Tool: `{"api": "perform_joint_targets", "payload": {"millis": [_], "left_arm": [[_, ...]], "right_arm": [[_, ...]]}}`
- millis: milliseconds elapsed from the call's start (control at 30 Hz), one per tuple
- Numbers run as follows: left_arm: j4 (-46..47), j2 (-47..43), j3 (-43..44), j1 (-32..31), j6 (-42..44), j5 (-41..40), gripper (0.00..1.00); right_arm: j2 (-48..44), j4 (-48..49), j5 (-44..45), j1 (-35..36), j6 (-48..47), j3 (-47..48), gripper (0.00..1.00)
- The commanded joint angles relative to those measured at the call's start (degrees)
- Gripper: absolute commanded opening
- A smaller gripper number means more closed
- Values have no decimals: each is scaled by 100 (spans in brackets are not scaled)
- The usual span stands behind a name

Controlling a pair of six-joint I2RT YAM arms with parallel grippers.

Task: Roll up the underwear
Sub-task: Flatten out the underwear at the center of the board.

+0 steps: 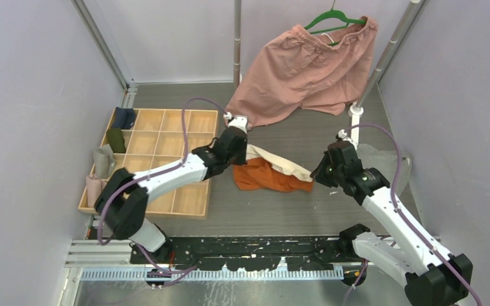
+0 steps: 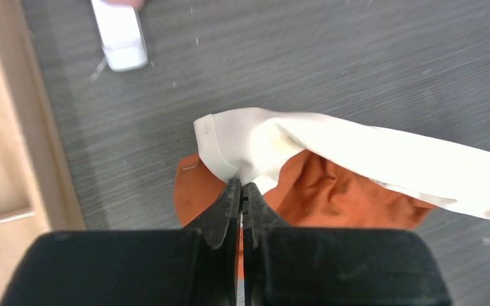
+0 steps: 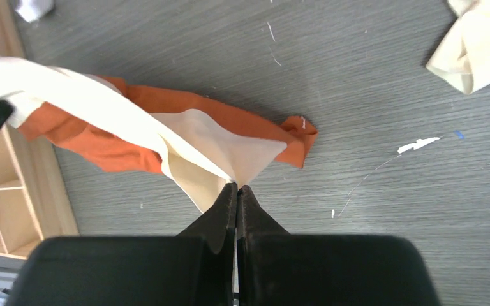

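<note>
The rust-orange underwear (image 1: 265, 175) with cream-white trim hangs stretched between my two grippers over the middle of the table. My left gripper (image 1: 241, 151) is shut on the left end of its cream waistband (image 2: 230, 143). My right gripper (image 1: 317, 174) is shut on the right end of the cream band (image 3: 230, 150), with the orange cloth (image 3: 102, 143) sagging onto the table. A pale grey garment (image 1: 383, 159) lies on the table behind my right arm; it also shows in the right wrist view (image 3: 478, 41).
A wooden compartment tray (image 1: 159, 159) stands on the left with dark and pale rolled cloths in its left cells. Big pink shorts (image 1: 306, 70) hang on a green hanger at the back. A metal pole (image 1: 237, 38) stands at centre back.
</note>
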Motion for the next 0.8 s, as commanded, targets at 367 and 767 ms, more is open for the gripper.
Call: {"api": "perform_joint_targets", "payload": {"millis": [367, 767], "left_arm": [[-109, -2538, -738, 21, 629, -10, 1], [-357, -2974, -582, 21, 703, 215, 1]], "right_arm": [[-1013, -1624, 393, -29, -261, 1325, 1], [-1257, -2188, 201, -22, -213, 2314, 1]]}}
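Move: Both grippers already hold the cream waistband of the orange underwear, clear of the board. The underwear's middle lies about 8 cm to the left gripper's right, 4 cm nearer the base and 5 cm below it; from the right gripper it is some 11 cm to the left, level in reach, 6 cm below. The wooden tray's middle is roughly 29 cm to the left gripper's left, level in reach; the grey underwear lies about 21 cm to the right gripper's right and 3 cm farther out. Keep both grippers pinched on the waistband ends and lift them together about 11 cm off the board, the left one shooting up first and the right rising more evenly. While rising, draw both back about 4 cm and spread them, left gripper leftward towards the tray, right gripper slightly rightward, letting the fingertips tip upward some 10 to 15 degrees. ##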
